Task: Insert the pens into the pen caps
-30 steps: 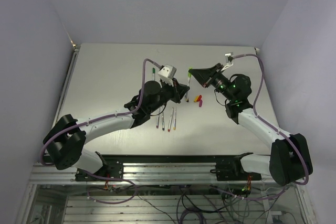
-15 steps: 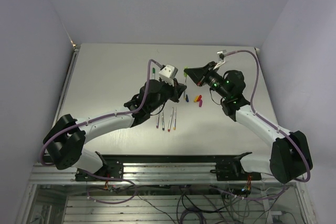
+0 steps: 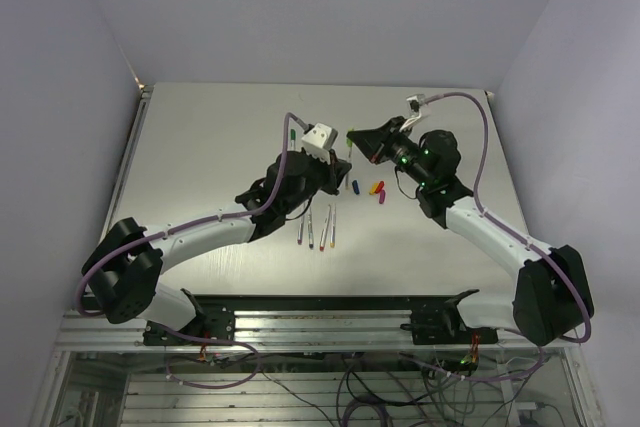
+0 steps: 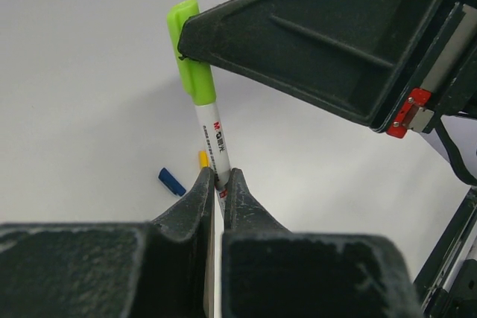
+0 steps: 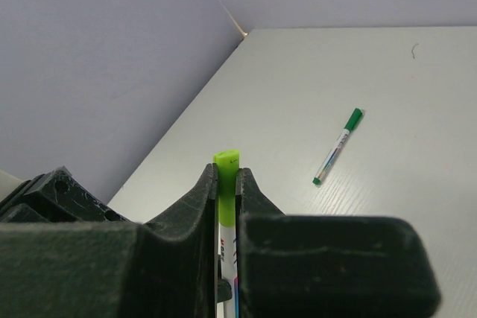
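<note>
A white pen (image 4: 212,138) is held between both grippers above the table, with a lime green cap (image 4: 189,56) sitting on its upper end. My left gripper (image 4: 218,177) is shut on the pen's lower barrel. My right gripper (image 5: 226,174) is shut on the lime cap (image 5: 226,163), and the pen's barrel (image 5: 227,251) runs down between its fingers. In the top view the left gripper (image 3: 343,170) and right gripper (image 3: 362,143) meet at mid-table. Several uncapped pens (image 3: 322,230) lie side by side in front of them.
Loose caps lie right of the left gripper: blue (image 3: 357,185), red and yellow (image 3: 377,187), purple (image 3: 382,199). The blue cap (image 4: 171,182) and yellow cap (image 4: 203,158) also show under the held pen. A green-capped pen (image 3: 291,134) lies at the back left.
My right gripper has moved left with the lime cap and closed in on the left gripper. The cap now sits over the pen's end.
</note>
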Robot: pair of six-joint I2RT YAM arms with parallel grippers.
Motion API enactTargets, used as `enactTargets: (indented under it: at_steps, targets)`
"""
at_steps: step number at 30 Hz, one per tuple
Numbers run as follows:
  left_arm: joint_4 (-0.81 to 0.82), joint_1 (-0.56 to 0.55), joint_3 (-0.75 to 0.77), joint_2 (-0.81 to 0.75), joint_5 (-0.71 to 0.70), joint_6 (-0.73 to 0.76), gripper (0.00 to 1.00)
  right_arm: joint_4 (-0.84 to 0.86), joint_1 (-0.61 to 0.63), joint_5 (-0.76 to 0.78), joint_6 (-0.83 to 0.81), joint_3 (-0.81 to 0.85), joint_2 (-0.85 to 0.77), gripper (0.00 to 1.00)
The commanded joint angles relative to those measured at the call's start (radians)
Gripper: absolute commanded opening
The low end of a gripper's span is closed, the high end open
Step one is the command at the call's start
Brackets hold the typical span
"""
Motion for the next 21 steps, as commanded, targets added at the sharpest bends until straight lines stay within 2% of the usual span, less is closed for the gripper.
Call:
enactTargets:
  at_steps: [1, 4, 9, 16, 21]
  targets:
    - [0.144, 0.008, 0.087, -0.042, 0.008, 0.013, 0.07, -0.170, 0.029, 0.004, -0.027, 0.031, -0.002, 0.09]
    - [0.078, 0.007, 0.074, -0.031, 0.053, 0.023, 0.07, -0.170, 0.030, 0.040, -0.039, 0.064, -0.019, 0.20]
    - [0.003, 0.008, 0.038, -0.018, 0.079, 0.021, 0.07, -0.192, 0.029, 0.117, -0.077, 0.126, -0.055, 0.30]
    - [-0.079, 0.008, 0.026, 0.011, -0.014, 0.007, 0.07, -0.262, 0.029, 0.249, -0.148, 0.120, -0.168, 0.41]
    - [-0.139, 0.021, 0.079, 0.073, -0.068, -0.023, 0.07, -0.306, 0.029, 0.290, -0.151, 0.072, -0.253, 0.45]
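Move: The lime cap is between the right hand's closed fingers, already on the pen; from the left hand, which grips that pen lower down, the cap is about 4 cm ahead and 5 cm above. On the table some 27 cm below the right hand, the blue cap lies about 2 cm ahead and 4 cm right, the yellow cap 2 cm ahead and 9 cm right, and the magenta cap about 1 cm back and 11 cm right. Up and to the right, about 6 cm and 4 cm, the right hand backs away from the lime cap, having first opened its fingers to nearly half almost on the spot; it turns some 10 degrees clockwise as it leaves. The left hand keeps its pinch on the pen, rising about a centimetre, then sinking to roughly 1.5 cm below its start. ##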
